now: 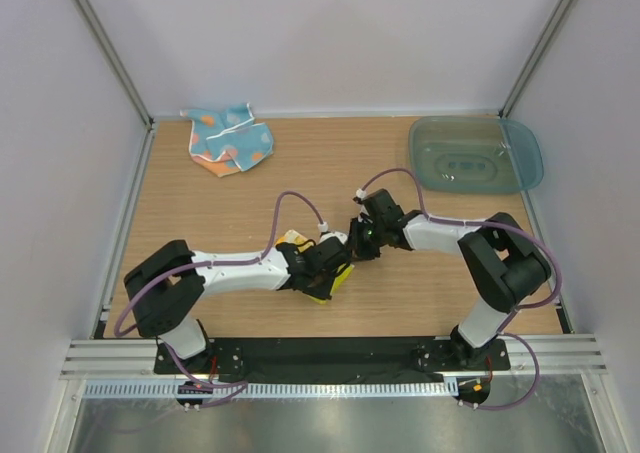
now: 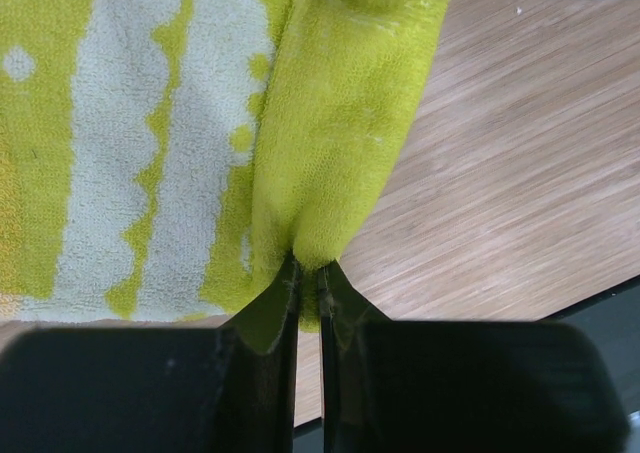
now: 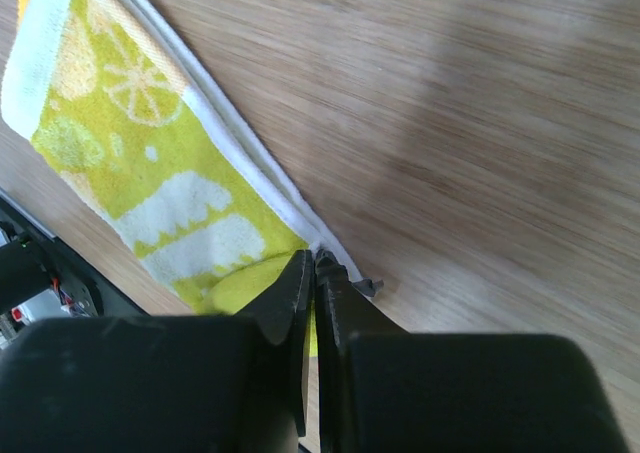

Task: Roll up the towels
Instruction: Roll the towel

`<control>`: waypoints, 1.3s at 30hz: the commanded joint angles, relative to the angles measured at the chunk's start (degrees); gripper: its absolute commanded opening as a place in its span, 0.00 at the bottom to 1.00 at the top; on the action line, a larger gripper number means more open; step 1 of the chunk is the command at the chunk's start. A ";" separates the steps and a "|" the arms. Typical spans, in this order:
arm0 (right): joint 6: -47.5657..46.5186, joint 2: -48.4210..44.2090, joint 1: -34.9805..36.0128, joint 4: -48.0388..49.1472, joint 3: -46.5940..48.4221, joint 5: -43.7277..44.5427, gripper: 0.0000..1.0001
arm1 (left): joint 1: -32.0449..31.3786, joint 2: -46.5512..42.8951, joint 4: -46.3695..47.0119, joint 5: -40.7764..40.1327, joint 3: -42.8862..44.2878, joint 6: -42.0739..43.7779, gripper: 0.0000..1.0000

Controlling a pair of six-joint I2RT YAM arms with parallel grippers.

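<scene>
The yellow towel (image 1: pixel 336 284) lies near the table's front middle, mostly hidden under both wrists in the top view. My left gripper (image 1: pixel 337 260) is shut on a pinched fold of this yellow towel (image 2: pixel 335 123); the fold bunches up between the fingertips of the left gripper (image 2: pixel 308 269). My right gripper (image 1: pixel 357 244) meets it from the right. In its wrist view the right gripper (image 3: pixel 318 260) is shut on the white-hemmed edge of the yellow towel (image 3: pixel 150 173). The light blue towel (image 1: pixel 230 139) lies crumpled at the back left, away from both grippers.
A translucent teal tray (image 1: pixel 520 158) stands at the back right corner. Frame posts and white walls close in the table on three sides. A black base rail (image 1: pixel 320 355) runs along the near edge.
</scene>
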 commanded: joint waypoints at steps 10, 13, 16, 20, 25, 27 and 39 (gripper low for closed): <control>1.51 2.02 0.21 9.06 -6.09 0.42 0.17 | 0.30 -2.95 -0.17 1.75 -1.36 -0.64 0.03; 0.02 0.09 0.04 3.36 -3.90 3.83 0.43 | 0.38 -3.12 -0.08 3.06 -0.65 -0.64 0.03; -1.21 -2.46 -1.01 -2.53 -0.47 7.61 0.63 | 0.47 -3.39 0.01 4.38 0.05 -0.73 0.03; -1.39 -5.98 -5.31 -8.24 3.48 10.61 0.72 | 1.17 -3.74 1.76 7.28 0.05 -1.60 0.03; -1.74 -10.02 -7.87 -13.70 5.25 13.16 0.75 | 3.10 -4.26 7.37 15.96 -1.35 -4.67 0.02; -1.65 -10.90 -8.31 -14.75 5.08 13.43 0.75 | 4.85 -4.70 10.62 18.96 -2.05 -6.17 0.02; -0.60 -17.06 -8.32 -17.57 2.79 10.36 0.75 | 16.90 -9.10 32.68 37.86 -15.41 -25.15 0.01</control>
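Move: The left hand keeps its pinch on the near end of the yellow towel's folded edge, whose middle is about 4 cm ahead and 3 cm to its right. From the right hand, shut at the far end, that middle is some 4 cm back and 3 cm left, and the flat part's middle about 2 cm back and 10 cm left, both a centimetre lower. The clear bin stands 20 cm ahead and 25 cm right of the right hand. The right hand first sinks barely a centimetre and edges just over 1 cm left with the far end of the fold, then opens wide, lets go and swings away forward and about 8 cm to the right while rising some 5 cm, easing back a little at the end. The left hand keeps its pinch on the near end throughout, creeping back about 1 cm before it lifts some 4 cm and shifts a couple of centimetres right, the wrist tilting about 35 degrees so that the fingertips swing out to the right. ##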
